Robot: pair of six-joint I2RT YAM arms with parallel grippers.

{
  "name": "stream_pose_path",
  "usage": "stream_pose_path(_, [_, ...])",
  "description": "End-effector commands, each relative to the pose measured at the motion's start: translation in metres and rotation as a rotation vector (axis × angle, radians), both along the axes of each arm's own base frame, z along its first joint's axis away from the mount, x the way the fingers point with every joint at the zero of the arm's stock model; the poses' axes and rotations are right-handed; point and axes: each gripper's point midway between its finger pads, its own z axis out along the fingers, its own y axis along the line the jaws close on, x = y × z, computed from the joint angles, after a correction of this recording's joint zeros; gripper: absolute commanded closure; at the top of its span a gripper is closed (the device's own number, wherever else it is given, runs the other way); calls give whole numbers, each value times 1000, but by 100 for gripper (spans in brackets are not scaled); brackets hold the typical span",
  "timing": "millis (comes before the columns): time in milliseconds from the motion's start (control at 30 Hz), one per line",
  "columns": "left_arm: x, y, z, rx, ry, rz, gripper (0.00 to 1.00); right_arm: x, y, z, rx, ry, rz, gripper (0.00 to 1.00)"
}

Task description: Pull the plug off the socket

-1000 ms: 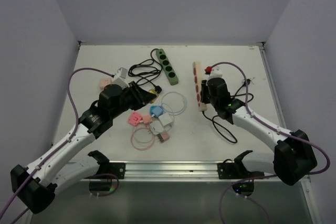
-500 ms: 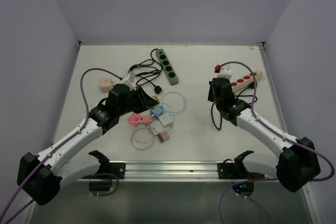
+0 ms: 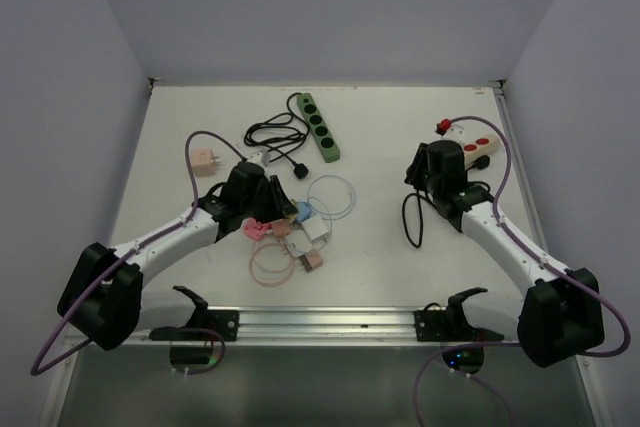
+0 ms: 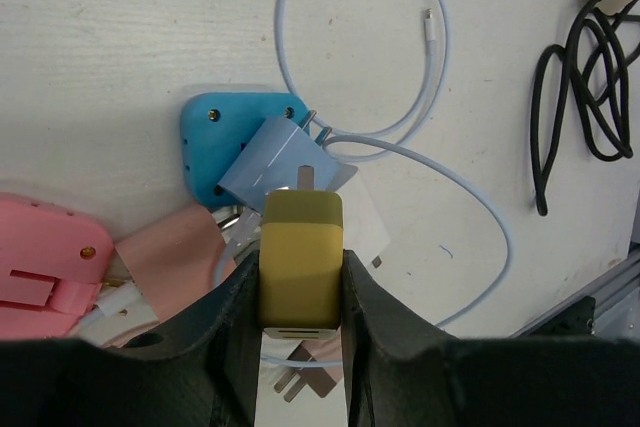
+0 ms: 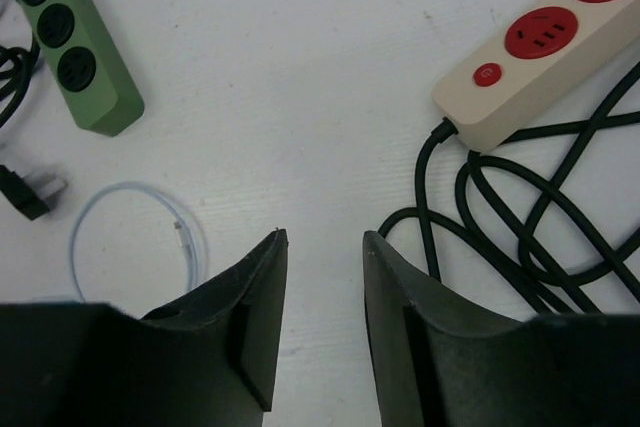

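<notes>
My left gripper [image 4: 300, 262] is shut on a yellow plug [image 4: 301, 232], gripped by its sides and hanging over a pile of adapters. In the top view that gripper [image 3: 275, 205] sits left of centre. The socket is a beige power strip [image 5: 520, 67] with red outlets, lying at the right back [image 3: 478, 150] with nothing plugged into the outlets that show. Just left of it, my right gripper [image 5: 324, 239] is open over bare table, nothing between its fingers. In the top view the right gripper [image 3: 418, 169] is beside the strip's black cord [image 3: 410, 217].
A green power strip [image 3: 320, 127] lies at the back centre beside a black plug and coiled cord [image 3: 275, 137]. Pink, blue and white adapters [image 3: 290, 232] are heaped under the left gripper. A pale cable loop [image 3: 330, 194] lies next to them. A pink cube [image 3: 205, 162] sits at the left.
The beige strip swung from the middle of the table to the right back, and the right gripper has come off it. The left arm lowered the yellow plug toward the adapter pile.
</notes>
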Motion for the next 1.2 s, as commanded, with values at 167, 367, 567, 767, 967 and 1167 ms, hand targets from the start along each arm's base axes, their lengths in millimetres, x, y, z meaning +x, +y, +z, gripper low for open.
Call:
stream_pose_path(167, [12,3,-6,32,-62,-23,55,-10,35,34,293,-28,158,43])
stream_pose_path(367, [9,11,-4,61,-75,-16,36,-37,96,61,532,5,518,27])
stream_pose_path(567, [9,18,8,74,-112,5,19,-64,122,93,647,-17,738,19])
stream_pose_path(767, [12,26,40,86,-184,31,1,-83,124,113,627,-46,826,16])
stream_pose_path(967, [16,48,93,122,-309,103,1,-88,108,118,513,-86,772,13])
stream_pose_path(1167, [10,88,154,187,-468,232,0,-88,76,130,337,-158,637,8])
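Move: The left hand still holds the yellow plug over the plug pile; the white round plug where it will rest is about 6 cm below, 3 cm back and 2 cm right. Some 6 cm below the hand, the blue plug is 4 cm ahead and 2 cm right, the white square plug level and 5 cm right. From the right hand, the white round plug is about 26 cm left, 9 cm back and 10 cm below; the white power strip is 10 cm ahead, 14 cm right and 11 cm down. Down a slight 1.5 cm, the left hand eases towards the pile, spreads its fingers fully to let go of the yellow plug, then climbs well clear, veering left as its fingers tip up. The empty right hand swings left and back while rising about 12 cm, away from the power strip, turning some 40 degrees counter-clockwise and opening wide. ##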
